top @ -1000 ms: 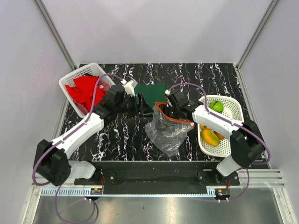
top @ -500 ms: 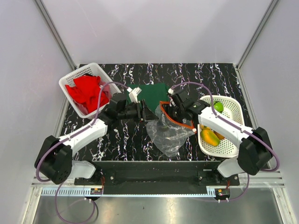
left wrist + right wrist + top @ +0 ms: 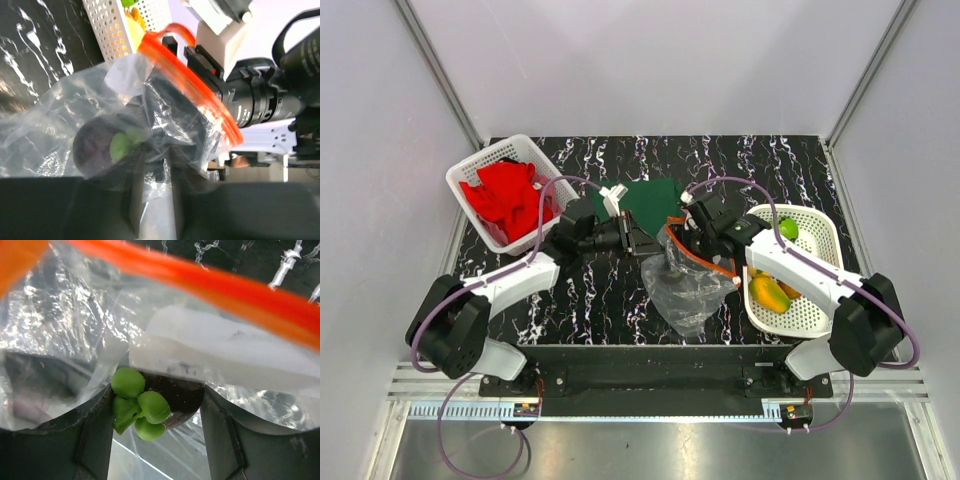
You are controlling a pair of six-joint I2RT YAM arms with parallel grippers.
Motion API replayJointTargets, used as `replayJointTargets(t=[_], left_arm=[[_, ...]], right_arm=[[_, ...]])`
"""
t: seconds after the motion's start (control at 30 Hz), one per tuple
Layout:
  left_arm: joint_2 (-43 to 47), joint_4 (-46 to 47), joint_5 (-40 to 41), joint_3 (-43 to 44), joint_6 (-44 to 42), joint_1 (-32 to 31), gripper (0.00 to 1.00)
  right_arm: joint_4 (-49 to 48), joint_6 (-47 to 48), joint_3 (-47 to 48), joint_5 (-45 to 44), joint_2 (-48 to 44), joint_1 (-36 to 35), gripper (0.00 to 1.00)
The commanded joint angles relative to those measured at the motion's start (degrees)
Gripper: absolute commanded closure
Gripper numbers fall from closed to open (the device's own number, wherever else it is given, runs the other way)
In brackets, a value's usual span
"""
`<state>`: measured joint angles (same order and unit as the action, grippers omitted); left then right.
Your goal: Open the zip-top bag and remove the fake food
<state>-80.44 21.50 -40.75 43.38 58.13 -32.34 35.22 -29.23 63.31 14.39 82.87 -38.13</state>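
The clear zip-top bag [image 3: 688,296] lies mid-table, its orange-red zip strip [image 3: 708,264] lifted and gaping. My left gripper [image 3: 654,244] reaches in from the left, and in the left wrist view it [image 3: 158,172] is shut on a fold of the bag's plastic [image 3: 60,115]. My right gripper [image 3: 682,262] is down in the bag's mouth. In the right wrist view it [image 3: 155,415] is shut on a dark purple round fake fruit [image 3: 177,395] with green leaves [image 3: 140,405]. That fruit [image 3: 95,147] also shows through the plastic.
A white basket [image 3: 823,226] at the right holds a green fruit [image 3: 782,228] and a yellow-orange one [image 3: 770,293]. A second white basket [image 3: 470,170] at the back left holds a red cloth [image 3: 505,195]. A dark green cloth [image 3: 645,200] lies flat behind the bag.
My left arm has swung right to the bag and its jaws have narrowed onto the plastic. The right gripper rose slightly and stayed in the bag's mouth.
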Motion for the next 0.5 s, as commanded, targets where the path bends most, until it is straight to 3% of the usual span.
replayJointTargets(t=[0.0, 0.03, 0.17, 0.47], left_arm=[[0.0, 0.9, 0.0, 2.4, -0.9, -0.4, 0.96], [0.9, -4.0, 0.9, 3.4, -4.0, -0.4, 1.0], [2.1, -15.6, 4.4, 6.5, -12.3, -0.4, 1.0], [4.5, -24.0, 7.1, 8.8, -22.8, -1.5, 1.0]], right_arm=[[3.4, 2.1, 1.9, -2.0, -2.7, -0.2, 0.92], [4.3, 2.5, 2.3, -4.0, -3.4, -0.2, 0.92], [8.6, 3.7, 3.7, -6.1, -6.0, -0.1, 0.92], [13.2, 2.6, 9.3, -10.3, -9.7, 0.5, 0.93]])
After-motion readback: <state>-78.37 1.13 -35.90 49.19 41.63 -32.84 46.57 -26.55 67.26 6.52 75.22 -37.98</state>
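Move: The left gripper, already partly closed, has the bag's left side film right at its fingertips, 2 cm to the right and 2 cm below. From it, the held eggplant lies about 8 cm right, 1 cm back and 7 cm lower. The green cloth lies some 9 cm ahead, 3 cm left and 17 cm down. From the right hand, which already grips the eggplant, the white bin is roughly 23 cm right, 6 cm back and 9 cm below; the orange zip rim sits 3 cm right, 2 cm back and 4 cm above. Shut the left fingers fully on the bag's side film, then ease that hand down about 2 cm and a little left, rolling the wrist some 15 degrees so its left side rises. Keep the right grip on the eggplant and draw it right about 4 cm, soon turning upward as well by another 4 cm, up towards the zip rim and towards the bin. ##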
